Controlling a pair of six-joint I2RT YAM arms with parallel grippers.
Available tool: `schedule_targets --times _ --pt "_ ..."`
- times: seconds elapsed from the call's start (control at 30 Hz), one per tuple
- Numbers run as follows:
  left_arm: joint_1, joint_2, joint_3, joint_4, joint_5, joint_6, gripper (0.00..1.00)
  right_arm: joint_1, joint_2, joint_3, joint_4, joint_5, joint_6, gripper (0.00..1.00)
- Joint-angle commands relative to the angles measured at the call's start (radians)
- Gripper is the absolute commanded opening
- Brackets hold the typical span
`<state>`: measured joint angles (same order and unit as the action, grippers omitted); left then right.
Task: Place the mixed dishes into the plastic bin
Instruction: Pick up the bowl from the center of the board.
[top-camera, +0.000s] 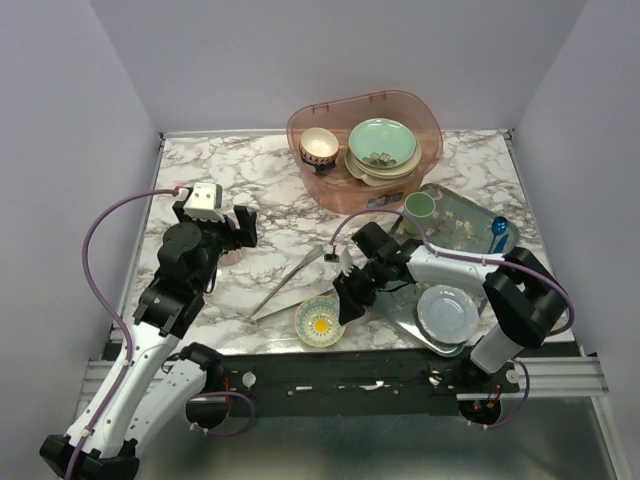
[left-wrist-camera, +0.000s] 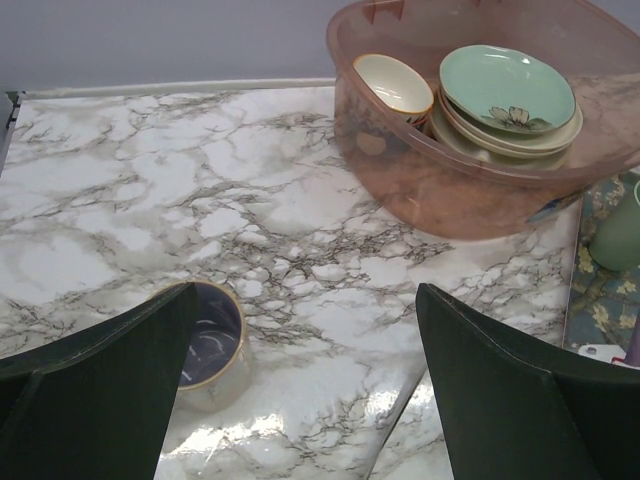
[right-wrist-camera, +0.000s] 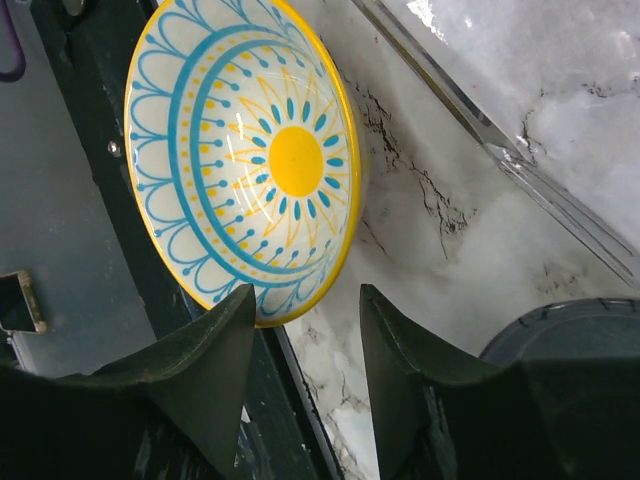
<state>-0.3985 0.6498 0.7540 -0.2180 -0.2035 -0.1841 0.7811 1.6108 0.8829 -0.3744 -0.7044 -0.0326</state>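
Note:
The pink plastic bin (top-camera: 365, 150) (left-wrist-camera: 480, 190) stands at the back of the marble table. It holds a small bowl (top-camera: 318, 147) (left-wrist-camera: 393, 85) and a mint-green plate (top-camera: 382, 143) (left-wrist-camera: 505, 90) stacked on other dishes. A yellow-and-blue patterned bowl (top-camera: 319, 321) (right-wrist-camera: 245, 160) sits at the table's front edge. My right gripper (top-camera: 348, 295) (right-wrist-camera: 308, 295) hovers at its rim, jaws partly apart, one finger over the rim, not gripping. My left gripper (top-camera: 243, 228) (left-wrist-camera: 305, 290) is wide open above the table, with a gold-rimmed mug (left-wrist-camera: 205, 340) beside its left finger.
A floral tray (top-camera: 465, 235) on the right carries a green mug (top-camera: 420, 207), a pale plate (top-camera: 447, 312) and a blue object (top-camera: 499, 228). Long metal tongs (top-camera: 295, 280) (right-wrist-camera: 500, 150) lie on the marble between the arms. The table's front edge runs just in front of the patterned bowl.

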Motion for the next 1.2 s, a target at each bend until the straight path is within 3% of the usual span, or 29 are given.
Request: schedule_targets --times 0.0,0.27,0.57,0.9,1.17 --pt "0.010 -0.010 -0.007 0.025 -0.025 0.006 0.99 0.026 0.044 0.045 0.031 -0.001 0.055 0.53" --pt "0.012 -0.007 -0.005 0.025 0.024 0.006 0.99 0.029 0.066 0.057 0.035 0.020 0.053 0.17" --pt "0.017 -0.004 -0.004 0.028 0.160 0.005 0.99 0.027 -0.002 0.044 0.032 0.033 -0.038 0.01" --pt "0.032 0.034 0.007 0.049 0.435 -0.049 0.99 0.020 -0.031 0.212 -0.237 -0.064 -0.352 0.00" --pt "0.039 0.082 -0.010 0.114 0.596 -0.129 0.99 -0.140 -0.150 0.231 -0.270 -0.093 -0.372 0.00"
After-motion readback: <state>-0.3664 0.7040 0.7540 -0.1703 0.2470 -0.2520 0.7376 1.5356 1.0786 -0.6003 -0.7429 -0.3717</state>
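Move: The patterned bowl's near rim is right at the half-open right fingers; its middle lies some 6 cm to their left, about 1 cm nearer the base and 3 cm below. The nearer metal utensil lies about 10 cm left and 3 cm ahead of this hand, the white plate roughly 23 cm to its right, 1 cm farther out. From the left hand the bowl is about 14 cm back, 16 cm right and 26 cm down. The right fingers shut on the bowl's right-hand rim after the hand eases about 1 cm left, pinch the wall between them, then lift it some 7 cm while going about 3 cm forward, the wrist rolling and turning some 20 degrees. Meanwhile the left hand, still open and empty, swings about 7 cm right and slightly back, turning clockwise. ##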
